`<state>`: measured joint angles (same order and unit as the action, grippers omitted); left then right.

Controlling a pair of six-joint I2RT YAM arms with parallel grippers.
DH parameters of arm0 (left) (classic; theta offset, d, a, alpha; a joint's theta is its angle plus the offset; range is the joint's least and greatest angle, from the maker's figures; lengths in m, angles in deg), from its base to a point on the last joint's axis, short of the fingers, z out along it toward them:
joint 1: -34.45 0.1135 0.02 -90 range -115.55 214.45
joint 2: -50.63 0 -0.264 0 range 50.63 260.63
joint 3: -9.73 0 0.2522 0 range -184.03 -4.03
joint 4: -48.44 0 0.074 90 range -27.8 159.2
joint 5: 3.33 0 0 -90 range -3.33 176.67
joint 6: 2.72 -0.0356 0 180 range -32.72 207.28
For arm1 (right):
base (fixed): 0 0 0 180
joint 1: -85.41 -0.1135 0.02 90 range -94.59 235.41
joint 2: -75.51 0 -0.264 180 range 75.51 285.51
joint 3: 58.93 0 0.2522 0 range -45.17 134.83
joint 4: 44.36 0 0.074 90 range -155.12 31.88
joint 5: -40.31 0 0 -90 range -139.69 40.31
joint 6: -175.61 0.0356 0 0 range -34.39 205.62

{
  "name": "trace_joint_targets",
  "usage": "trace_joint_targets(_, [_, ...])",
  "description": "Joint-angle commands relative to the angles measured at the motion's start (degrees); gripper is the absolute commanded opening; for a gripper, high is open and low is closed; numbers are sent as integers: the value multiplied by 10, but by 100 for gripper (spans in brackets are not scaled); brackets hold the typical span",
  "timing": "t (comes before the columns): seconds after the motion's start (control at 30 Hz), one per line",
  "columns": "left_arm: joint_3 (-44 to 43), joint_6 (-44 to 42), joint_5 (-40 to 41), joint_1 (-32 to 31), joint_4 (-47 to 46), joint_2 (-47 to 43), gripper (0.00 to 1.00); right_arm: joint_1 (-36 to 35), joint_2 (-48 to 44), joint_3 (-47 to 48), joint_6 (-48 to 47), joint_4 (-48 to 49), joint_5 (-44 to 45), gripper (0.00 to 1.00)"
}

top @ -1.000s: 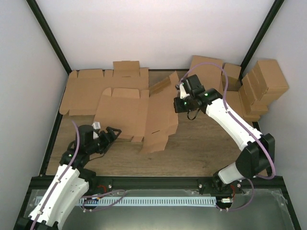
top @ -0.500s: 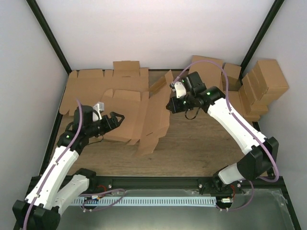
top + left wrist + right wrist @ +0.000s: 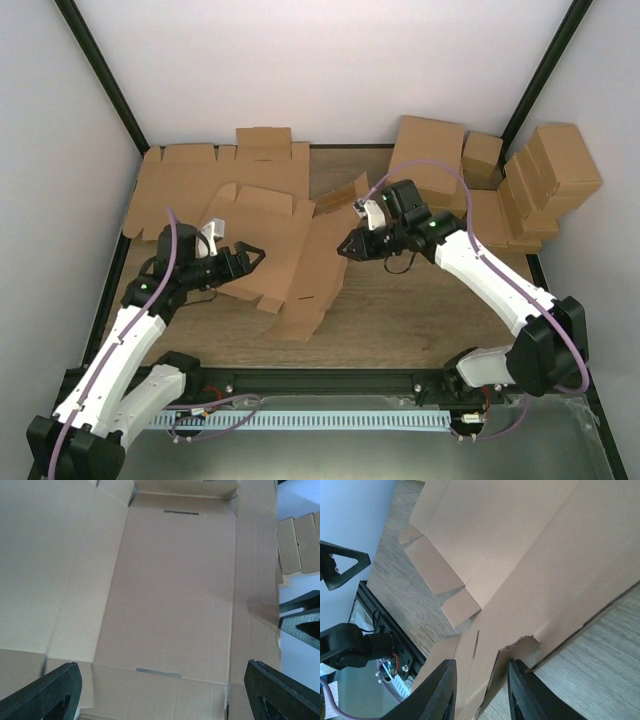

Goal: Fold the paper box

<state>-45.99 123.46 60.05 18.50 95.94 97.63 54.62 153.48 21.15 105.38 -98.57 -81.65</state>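
The paper box [image 3: 295, 250] is a flat brown blank with creases and flaps, lying slanted in the middle of the table. It fills the left wrist view [image 3: 170, 590], where two slots show. My left gripper [image 3: 256, 258] hovers over its left part, its jaws wide open [image 3: 165, 702] with nothing between them. My right gripper [image 3: 344, 249] sits at the blank's right edge. In the right wrist view a torn cardboard edge [image 3: 540, 640] passes between its parted fingers [image 3: 481, 692], which are not pressing on it.
More flat blanks [image 3: 190, 185] are stacked at the back left. Closed brown boxes [image 3: 555, 165] are piled at the back right, also seen in the left wrist view [image 3: 300, 542]. Black frame posts [image 3: 100, 70] stand at both back corners. Bare wood [image 3: 420, 310] lies in front of the right arm.
My right gripper has opened, moved left and down, and the raised flap still stands up. My left gripper has advanced over the blank's left part. The blank has shifted toward the front.
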Motion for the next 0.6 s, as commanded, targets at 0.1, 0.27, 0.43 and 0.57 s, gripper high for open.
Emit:
trace_joint_targets(0.1, [8,-14,-15,-24,-6,-9,92,-3,-62,-84,80,94,1,36])
trace_joint_targets(0.27, [6,-11,19,-81,-13,12,92,-2,-103,-132,116,120,30,50])
trace_joint_targets(0.43, [-26,-5,93,-195,-27,44,92,-1,-107,-166,147,154,-15,50])
trace_joint_targets(0.57, [-59,-8,150,-280,-28,83,92,-1,-107,-182,163,178,-28,49])
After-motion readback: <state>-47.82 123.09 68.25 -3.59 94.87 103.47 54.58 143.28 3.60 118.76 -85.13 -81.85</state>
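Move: The paper box's near flap lies flat, about 5 cm back, 7 cm to the right and 15 cm below the left hand; from the right hand it is 9 cm back, 11 cm left and 15 cm down. Its slot is 1 cm back and 10 cm right of the left hand, 16 cm down. The raised right side flap has its middle some 3 cm ahead, 1 cm left and 8 cm below the right hand. The near flap is what the left hand swings over to, wide open and empty: about 7 cm right and 4 cm back, speeding up, sinking slightly and turning some 15 degrees clockwise. At the right side flap's torn edge, the right hand spreads its part-open fingers further while easing down about 3 cm and back some 2.5 cm, staying close to that edge. ##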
